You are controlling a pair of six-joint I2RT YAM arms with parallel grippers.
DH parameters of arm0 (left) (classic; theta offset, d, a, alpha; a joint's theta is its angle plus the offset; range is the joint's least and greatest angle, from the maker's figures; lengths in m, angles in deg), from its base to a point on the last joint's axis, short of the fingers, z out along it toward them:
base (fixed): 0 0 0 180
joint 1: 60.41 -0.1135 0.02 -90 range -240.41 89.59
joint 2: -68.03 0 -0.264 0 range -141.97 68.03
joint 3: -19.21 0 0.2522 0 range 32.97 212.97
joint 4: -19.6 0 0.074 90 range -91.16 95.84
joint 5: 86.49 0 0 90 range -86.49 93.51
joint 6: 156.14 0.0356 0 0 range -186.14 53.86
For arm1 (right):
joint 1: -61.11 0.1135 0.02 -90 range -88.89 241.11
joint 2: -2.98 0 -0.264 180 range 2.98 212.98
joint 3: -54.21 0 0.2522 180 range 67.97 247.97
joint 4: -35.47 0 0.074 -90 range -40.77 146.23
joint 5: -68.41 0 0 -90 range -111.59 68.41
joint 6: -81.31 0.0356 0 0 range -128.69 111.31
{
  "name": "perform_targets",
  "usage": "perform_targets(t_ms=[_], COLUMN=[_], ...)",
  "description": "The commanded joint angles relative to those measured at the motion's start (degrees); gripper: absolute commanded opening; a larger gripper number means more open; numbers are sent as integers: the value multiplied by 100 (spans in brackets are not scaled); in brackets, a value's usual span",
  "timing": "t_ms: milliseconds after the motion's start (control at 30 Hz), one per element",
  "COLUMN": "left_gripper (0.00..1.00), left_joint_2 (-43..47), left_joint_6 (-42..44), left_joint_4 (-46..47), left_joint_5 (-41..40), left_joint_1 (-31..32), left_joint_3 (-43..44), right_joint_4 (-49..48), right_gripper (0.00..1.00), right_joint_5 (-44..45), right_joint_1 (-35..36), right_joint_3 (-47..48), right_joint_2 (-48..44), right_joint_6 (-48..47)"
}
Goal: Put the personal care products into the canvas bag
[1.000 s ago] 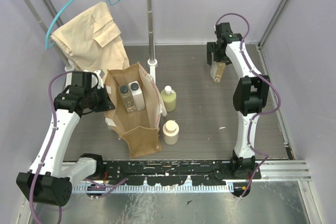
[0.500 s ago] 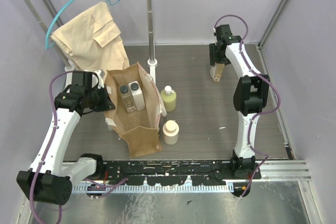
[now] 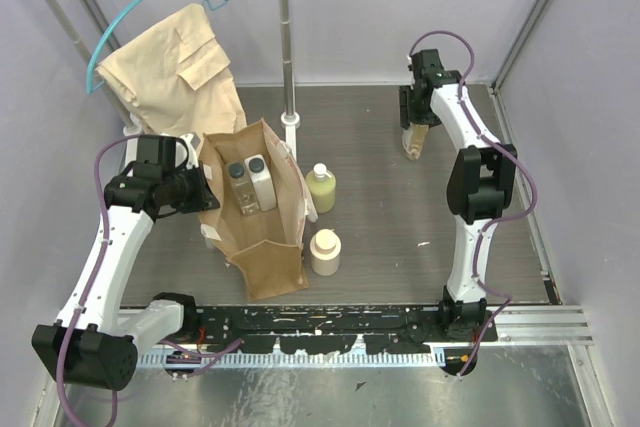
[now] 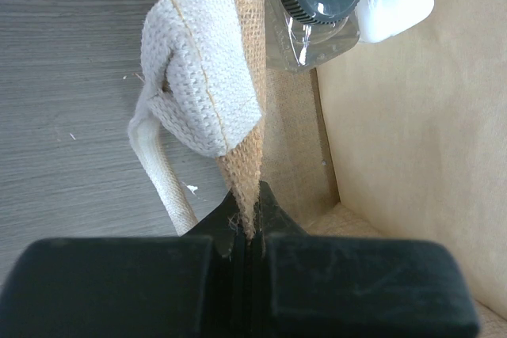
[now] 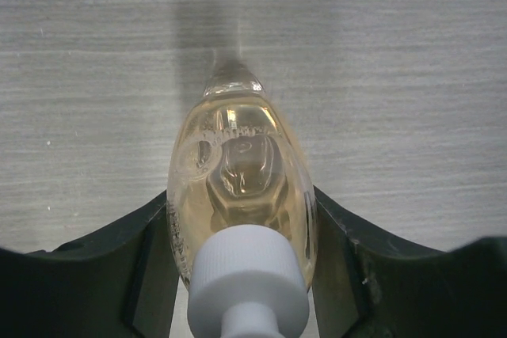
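The canvas bag (image 3: 262, 247) stands upright left of centre. Inside it are a clear bottle with a dark cap (image 3: 238, 187) and a white bottle with a dark cap (image 3: 260, 183); both also show in the left wrist view, the clear one (image 4: 317, 13) and the white one (image 4: 396, 13). My left gripper (image 3: 205, 195) is shut on the bag's left rim (image 4: 242, 172). A yellow-green bottle (image 3: 320, 189) and a squat cream bottle (image 3: 324, 252) stand right of the bag. My right gripper (image 3: 415, 125) is shut on the tilted amber bottle (image 3: 413, 139), its fingers pressing both sides (image 5: 238, 187).
A beige garment (image 3: 175, 72) hangs on a teal hanger from a rack at the back left. The rack's pole (image 3: 287, 47) stands just behind the bag. Purple walls close in on the left, back and right.
My right wrist has shifted slightly right and settled lower over the amber bottle. The left arm, bag and other bottles have not moved.
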Motion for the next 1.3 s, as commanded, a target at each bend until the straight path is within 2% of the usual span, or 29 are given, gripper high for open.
perform_targets(t_ms=[0,233,300,500,633,933,1267], left_gripper=[0,0,0,0,0,0,0], left_joint_2=[-57,-116,-138,-152,-141,-124,-154], left_joint_6=[114,113,111,94,85,72,74], left_joint_4=[-128,-71,-56,-30,-18,-8,8], left_joint_5=[48,77,104,118,92,96,92], left_joint_1=[16,16,19,16,16,15,16], left_joint_3=[31,-1,-4,-19,-32,-39,-49], right_joint_4=[142,225,318,779,747,-486,-695], right_gripper=[10,4,1,1,1,1,1], right_joint_5=[-16,-522,-497,-141,-79,-724,-467], right_joint_1=[-14,321,619,1881,2629,3801,4953], right_joint_3=[77,2,117,1088,1446,529,177], right_joint_2=[-1010,-2052,-2300,-2719,-2950,-3833,-3220], right_joint_6=[191,437,457,632,869,1353,1608])
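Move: The right hand already grips the amber bottle; the canvas bag it goes to lies about 36 cm left and 24 cm back, its middle slightly below the hand. The clear bottle and white bottle stand inside it, some 21 cm back and 36 cm left. The green bottle is roughly 19 cm back, 22 cm left. For the left hand, which pinches the bag's rim, the bag's middle is about 8 cm right, 2 cm ahead and 9 cm down. The right hand swings the held bottle left, back and up, nearly 30 cm each way, towards the bag. ##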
